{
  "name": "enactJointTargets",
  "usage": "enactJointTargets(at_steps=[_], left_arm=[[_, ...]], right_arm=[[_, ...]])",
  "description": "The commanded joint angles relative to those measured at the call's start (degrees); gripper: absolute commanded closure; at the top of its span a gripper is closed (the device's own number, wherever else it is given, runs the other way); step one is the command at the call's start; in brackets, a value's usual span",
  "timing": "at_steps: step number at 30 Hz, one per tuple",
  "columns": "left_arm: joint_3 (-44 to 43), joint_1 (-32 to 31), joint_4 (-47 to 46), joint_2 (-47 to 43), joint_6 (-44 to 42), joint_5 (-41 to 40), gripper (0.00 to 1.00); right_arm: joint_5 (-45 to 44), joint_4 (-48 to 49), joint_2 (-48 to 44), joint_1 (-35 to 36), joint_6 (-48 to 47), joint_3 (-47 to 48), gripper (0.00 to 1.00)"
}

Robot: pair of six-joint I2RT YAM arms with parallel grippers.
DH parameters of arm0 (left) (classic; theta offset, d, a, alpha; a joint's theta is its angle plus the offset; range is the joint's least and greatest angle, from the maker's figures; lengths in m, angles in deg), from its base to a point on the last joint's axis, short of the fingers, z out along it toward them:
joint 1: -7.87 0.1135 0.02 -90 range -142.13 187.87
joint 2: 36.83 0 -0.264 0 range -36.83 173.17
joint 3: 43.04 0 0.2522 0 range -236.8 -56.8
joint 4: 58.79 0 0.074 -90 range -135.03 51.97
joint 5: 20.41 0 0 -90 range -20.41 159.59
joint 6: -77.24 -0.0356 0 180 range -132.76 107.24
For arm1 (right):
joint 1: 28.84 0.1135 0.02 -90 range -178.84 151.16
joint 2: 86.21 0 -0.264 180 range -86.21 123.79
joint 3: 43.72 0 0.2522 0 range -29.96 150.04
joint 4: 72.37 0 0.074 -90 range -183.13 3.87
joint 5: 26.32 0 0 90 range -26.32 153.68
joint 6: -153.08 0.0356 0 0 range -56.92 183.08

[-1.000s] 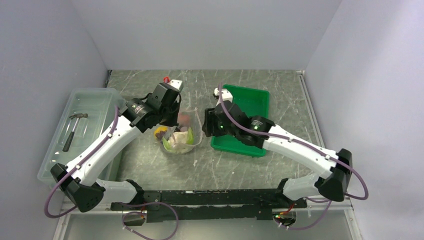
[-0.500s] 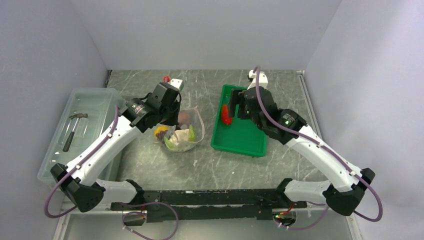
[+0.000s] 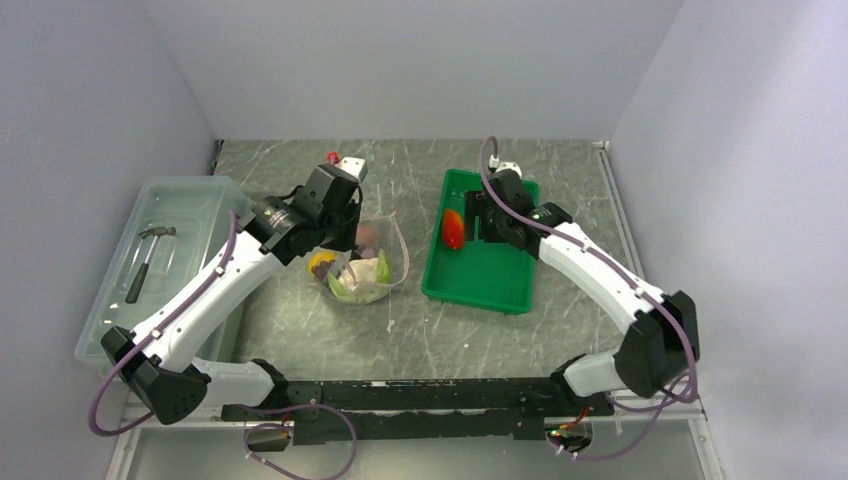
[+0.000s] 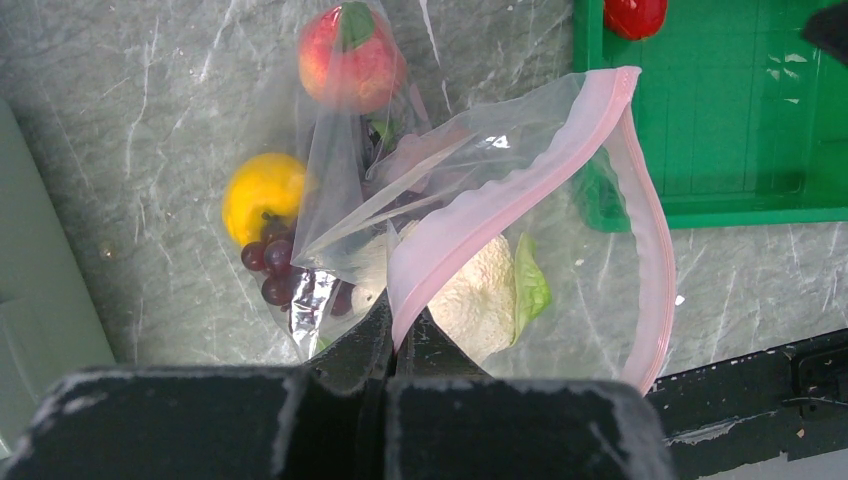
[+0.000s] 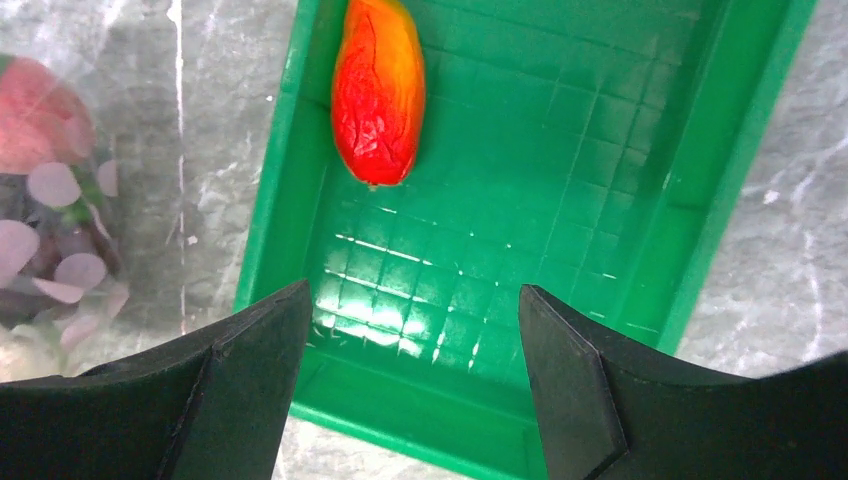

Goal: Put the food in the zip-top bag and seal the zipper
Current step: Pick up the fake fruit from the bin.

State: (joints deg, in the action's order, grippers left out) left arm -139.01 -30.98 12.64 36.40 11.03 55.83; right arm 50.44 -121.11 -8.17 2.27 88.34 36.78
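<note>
The clear zip-top bag [image 4: 590, 270] lies open on the table, left of the green tray [image 3: 480, 275]. My left gripper [image 4: 400, 325] is shut on its pink zipper [image 4: 500, 200], holding the mouth up. Purple grapes [image 4: 268, 272], a pale leafy vegetable [image 4: 490, 295] and a pink-red fruit [image 4: 350, 65] show through the plastic. A yellow fruit [image 4: 262, 190] sits at the bag's left edge; I cannot tell whether it is inside. A red tomato-like piece [image 5: 378, 90] lies against the middle of the tray's left side. My right gripper [image 5: 412, 295] hangs open over the tray, short of that piece, with nothing between its fingers.
A large translucent bin [image 3: 190, 195] with a hammer [image 3: 150, 255] inside stands at the far left. The tray's raised rim [image 5: 275, 190] runs between the red piece and the bag. Grey walls close in the table on three sides.
The right arm swung from beside the bag's mouth over to the green tray and its jaws opened wider. The red piece now shows in the tray. The left gripper kept its hold.
</note>
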Motion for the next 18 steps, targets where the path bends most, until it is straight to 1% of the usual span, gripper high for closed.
enactJointTargets(at_steps=[1, 6, 12, 18], left_arm=[[-1.9, 0.0, -2.2, -2.1, 0.6, 0.3, 1.00], [-1.5, 0.0, -2.1, -2.3, 0.6, 0.4, 1.00], [-1.8, 0.0, -1.7, -2.4, 0.5, 0.5, 1.00], [-1.5, 0.0, -1.0, -3.0, 0.3, 0.3, 1.00]], right_arm=[[4.5, 6.4, 4.2, -2.2, -0.9, -0.2, 0.21], [7.7, 9.0, 11.3, -4.1, -0.3, 1.7, 0.21], [9.2, 9.4, 19.3, -5.0, 0.1, 6.0, 0.21], [10.5, 9.9, 23.3, -5.1, 0.8, 8.1, 0.22]])
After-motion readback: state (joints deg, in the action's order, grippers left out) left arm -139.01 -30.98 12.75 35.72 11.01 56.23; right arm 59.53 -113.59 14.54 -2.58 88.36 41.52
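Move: The red-orange fake fruit in the green bin lies about 8 cm ahead of the open right hand, 4 cm to its left and some 15 cm below. The bin's middle is roughly 5 cm ahead and 1 cm to the right of that hand. The zip-top bag with the other food sits some 22 cm to its left and about 1 cm ahead. From the left hand, the fruit is roughly 14 cm ahead, 17 cm to the right and 22 cm below. The left fingers keep pinching the mouth of the zip-top bag, almost still, while the right hand, touching nothing yet, sinks about 10 cm towards the fake fruit and reaches some 5 cm forward, easing left late on. Its wrist tips a further 13 degrees or so downward, the fingers staying wide open, and the descent slows near the end. ##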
